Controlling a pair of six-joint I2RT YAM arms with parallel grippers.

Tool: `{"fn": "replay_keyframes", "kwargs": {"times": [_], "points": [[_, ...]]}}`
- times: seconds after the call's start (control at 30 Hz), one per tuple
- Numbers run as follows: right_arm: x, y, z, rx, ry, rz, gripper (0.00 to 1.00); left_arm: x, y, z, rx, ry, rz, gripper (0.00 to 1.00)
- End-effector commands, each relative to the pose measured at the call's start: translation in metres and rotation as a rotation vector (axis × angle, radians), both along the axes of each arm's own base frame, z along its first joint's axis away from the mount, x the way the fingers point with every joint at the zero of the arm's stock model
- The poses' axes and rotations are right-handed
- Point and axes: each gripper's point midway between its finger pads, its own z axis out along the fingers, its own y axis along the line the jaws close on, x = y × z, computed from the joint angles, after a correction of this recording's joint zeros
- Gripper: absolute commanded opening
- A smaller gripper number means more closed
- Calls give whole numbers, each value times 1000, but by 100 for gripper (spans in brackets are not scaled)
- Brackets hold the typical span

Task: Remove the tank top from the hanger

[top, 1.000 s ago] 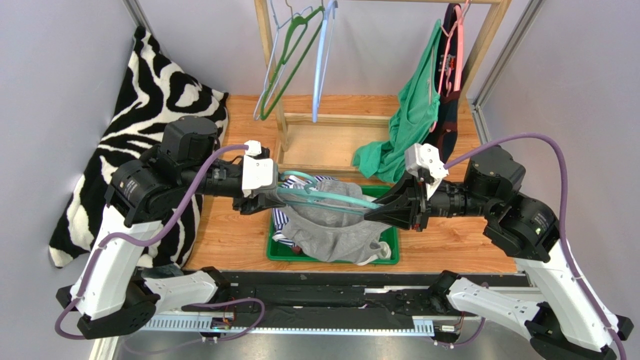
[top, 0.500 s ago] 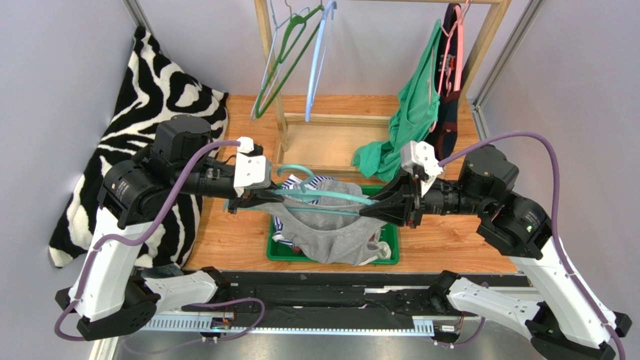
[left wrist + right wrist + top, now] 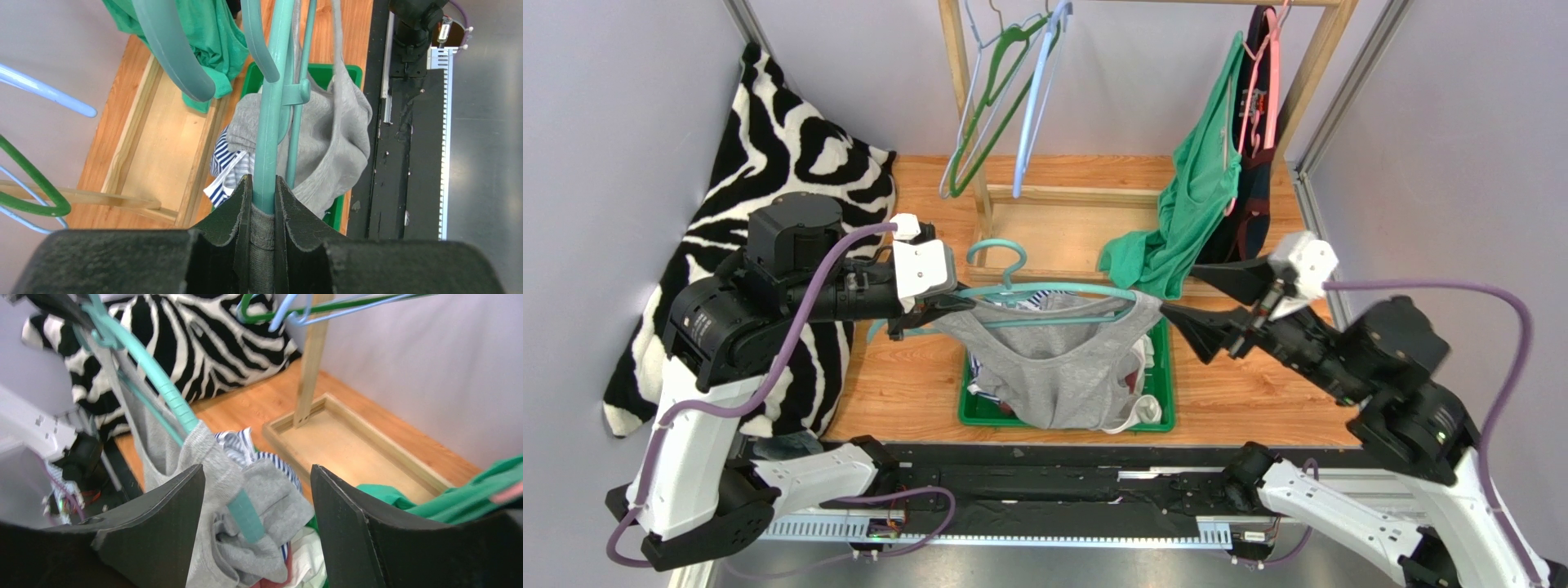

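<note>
A grey tank top [image 3: 1063,368] hangs from a teal hanger [image 3: 1051,292] held level above the green bin [image 3: 1163,414]. My left gripper [image 3: 938,312] is shut on the hanger's left end; in the left wrist view my left gripper [image 3: 263,184] pinches the teal bar [image 3: 270,122] together with a grey strap, and the tank top [image 3: 344,135] sags beyond. My right gripper [image 3: 1181,289] stands open just right of the hanger's right end, touching nothing. In the right wrist view my right gripper [image 3: 256,478] frames the hanger tip [image 3: 245,514], which pokes out of the bunched tank top [image 3: 270,496].
A wooden rack [image 3: 1063,221] stands behind, with empty green and blue hangers [image 3: 995,98], a green garment [image 3: 1192,196] and a dark garment [image 3: 1257,123] on it. A zebra-print cloth [image 3: 768,184] lies at the left. Striped and white clothes fill the bin.
My right gripper has let go of the hanger's right end, opened and drawn back to the right. My left gripper has shut on the left end and barely moved; the hanger now hangs level.
</note>
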Motion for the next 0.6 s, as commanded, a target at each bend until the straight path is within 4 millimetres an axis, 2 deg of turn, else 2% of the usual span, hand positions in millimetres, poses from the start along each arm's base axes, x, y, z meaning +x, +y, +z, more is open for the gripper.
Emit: {"fn": "replay_keyframes", "kwargs": {"times": [0.0, 0.13, 0.17, 0.23, 0.27, 0.3, 0.5, 0.57], "points": [[6, -22, 13, 126, 5, -128, 70, 0, 3, 20, -60, -56, 19, 0], [2, -11, -14, 178, 144, -99, 71, -2, 2, 22, -64, -55, 9, 0], [4, -7, -26, 184, 173, -97, 71, -2, 2, 21, -63, -54, 9, 0], [6, -1, -37, 220, 220, -90, 71, -1, 2, 21, -64, -53, 7, 0], [4, 4, -34, 267, 234, -65, 71, -2, 2, 22, -66, -56, 6, 0], [5, 7, -44, 277, 265, -66, 70, -3, 2, 23, -67, -58, 5, 0], [4, 18, -41, 358, 285, -16, 69, -4, 3, 24, -69, -57, 3, 0], [6, 14, -44, 338, 288, -42, 69, -5, 3, 23, -70, -57, 1, 0]]}}
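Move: About 5 cm to the right hand's left and some 5 cm below it, roughly level fore and aft, is the grey tank top's free shoulder, with the hanger end in it; from the left hand, that shoulder is some 20 cm right and 3 cm lower. The green tray lies 8 cm ahead and 12 cm left of the right hand, 34 cm down. The hanger's hook stands about 21 cm left of the right hand and 6 cm ahead. Swinging out barely 2 cm to its right and slightly up, the right hand then drops some 10 cm, easing back left by about 3 cm and a little forward, to the grey tank top's free shoulder. It rolls about 20 degrees clockwise as seen along its fingers, which stay wide open. The left hand stays put, still pinching hanger and strap. ##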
